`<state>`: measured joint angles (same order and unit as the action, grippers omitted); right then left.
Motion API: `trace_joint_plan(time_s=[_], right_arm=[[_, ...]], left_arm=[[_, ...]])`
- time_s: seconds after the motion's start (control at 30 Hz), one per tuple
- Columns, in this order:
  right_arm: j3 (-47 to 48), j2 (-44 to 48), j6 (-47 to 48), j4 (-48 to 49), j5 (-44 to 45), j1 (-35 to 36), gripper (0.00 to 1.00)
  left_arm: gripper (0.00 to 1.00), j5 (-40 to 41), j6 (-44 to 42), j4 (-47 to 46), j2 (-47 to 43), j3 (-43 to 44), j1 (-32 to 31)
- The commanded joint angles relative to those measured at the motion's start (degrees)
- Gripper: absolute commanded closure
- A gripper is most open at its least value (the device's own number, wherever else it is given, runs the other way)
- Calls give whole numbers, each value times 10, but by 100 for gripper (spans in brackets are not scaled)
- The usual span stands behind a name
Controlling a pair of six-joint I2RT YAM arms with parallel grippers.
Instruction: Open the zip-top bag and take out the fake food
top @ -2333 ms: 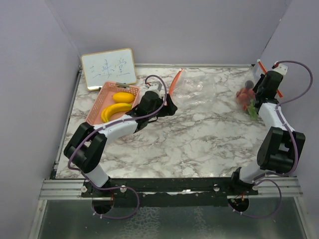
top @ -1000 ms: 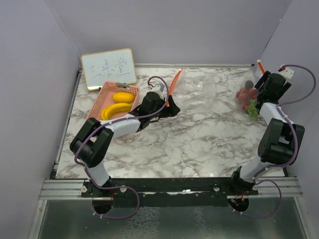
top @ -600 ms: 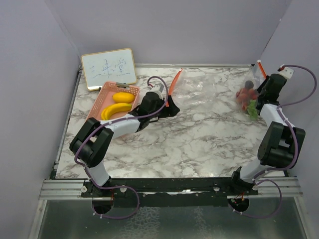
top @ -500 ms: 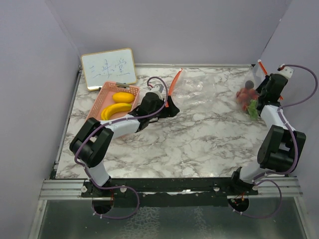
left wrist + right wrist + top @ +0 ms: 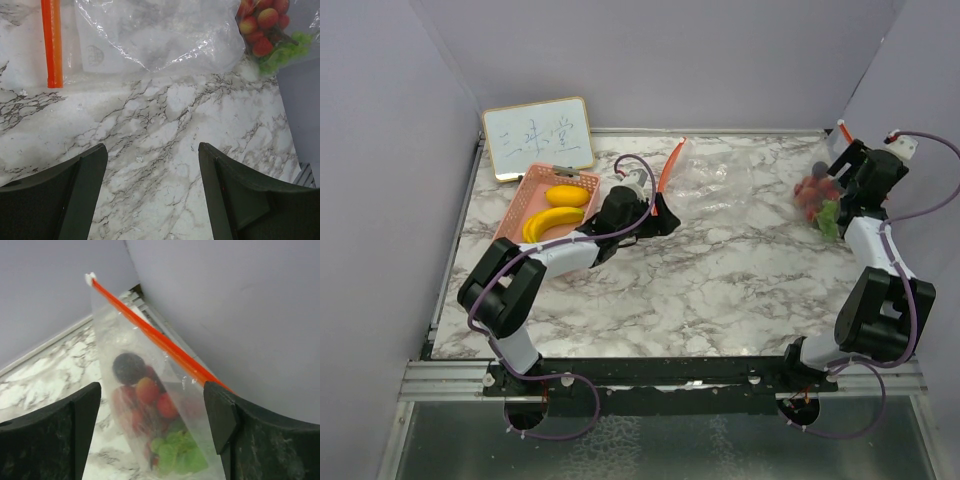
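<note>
A clear zip-top bag (image 5: pixel 150 405) with an orange zip strip (image 5: pixel 165 347) leans on the right wall. It holds fake food: red berries (image 5: pixel 150 395), a dark purple piece (image 5: pixel 128 367) and green bits (image 5: pixel 180 452). My right gripper (image 5: pixel 151 392) is open just before this bag (image 5: pixel 817 195), one finger on each side, not touching it. A second, empty clear bag (image 5: pixel 160 35) with an orange strip (image 5: pixel 51 45) lies flat mid-table. My left gripper (image 5: pixel 152 150) is open over bare marble just short of it. A banana (image 5: pixel 552 222) and lemon (image 5: pixel 567 195) lie in the pink basket (image 5: pixel 520 195).
A small whiteboard (image 5: pixel 538 137) leans at the back left behind the basket. Purple walls close in the table on the left, back and right; the right wall (image 5: pixel 240 305) stands directly behind the filled bag. Marble table (image 5: pixel 720 280) fills the front.
My right wrist has shifted slightly toward the right wall, and the filled bag has stayed in about the same place. The left arm and the empty bag have not moved.
</note>
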<state>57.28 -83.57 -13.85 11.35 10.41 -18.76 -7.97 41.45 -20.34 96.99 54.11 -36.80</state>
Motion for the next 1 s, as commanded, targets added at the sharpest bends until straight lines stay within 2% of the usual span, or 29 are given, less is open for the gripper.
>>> trace_joint_plan(time_s=[0.0,0.13,0.47,0.73,0.9,0.97], right_arm=[[-5,29,-15,16,106,-1,11],[-56,67,-17,59,125,-2,3],[-107,94,-74,40,142,-28,1],[-130,90,-129,40,71,-70,1],[-132,80,-106,90,3,-72,0],[-113,51,-106,86,-26,-73,5]], left_arm=[[24,-14,2,-31,-16,-12,8],[24,-29,6,-40,-12,-14,22],[24,-62,23,-73,-5,-30,53],[24,-83,33,-90,-1,-32,57],[24,-85,35,-97,14,-37,61],[24,-86,35,-98,14,-39,63]])
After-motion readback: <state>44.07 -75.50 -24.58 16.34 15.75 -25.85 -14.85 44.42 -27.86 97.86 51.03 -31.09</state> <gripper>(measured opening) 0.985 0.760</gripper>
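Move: The full bag's near zip end stands against the right-hand wall, some 9 cm to the right hand's right, about level with it fore and aft and roughly 5 cm lower. The lettuce in that bag lies almost straight under this hand, about 18 cm down and 2 cm to its right; the tomatoes are some 9 cm ahead and 17 cm below. From the left hand, the zip end is about 53 cm to the right and 8 cm ahead, near its height. From the full bag's orange zip, the right hand draws back about 7 cm, drifting some 4 cm right towards the wall and, after a slight rise, sinking a few centimetres. It yaws clockwise about 15 degrees, bringing the near zip end between its fingers' line of aim, as they open from mostly to fully wide. The open left hand eases left and a little forward, about 2.5 cm in all. ##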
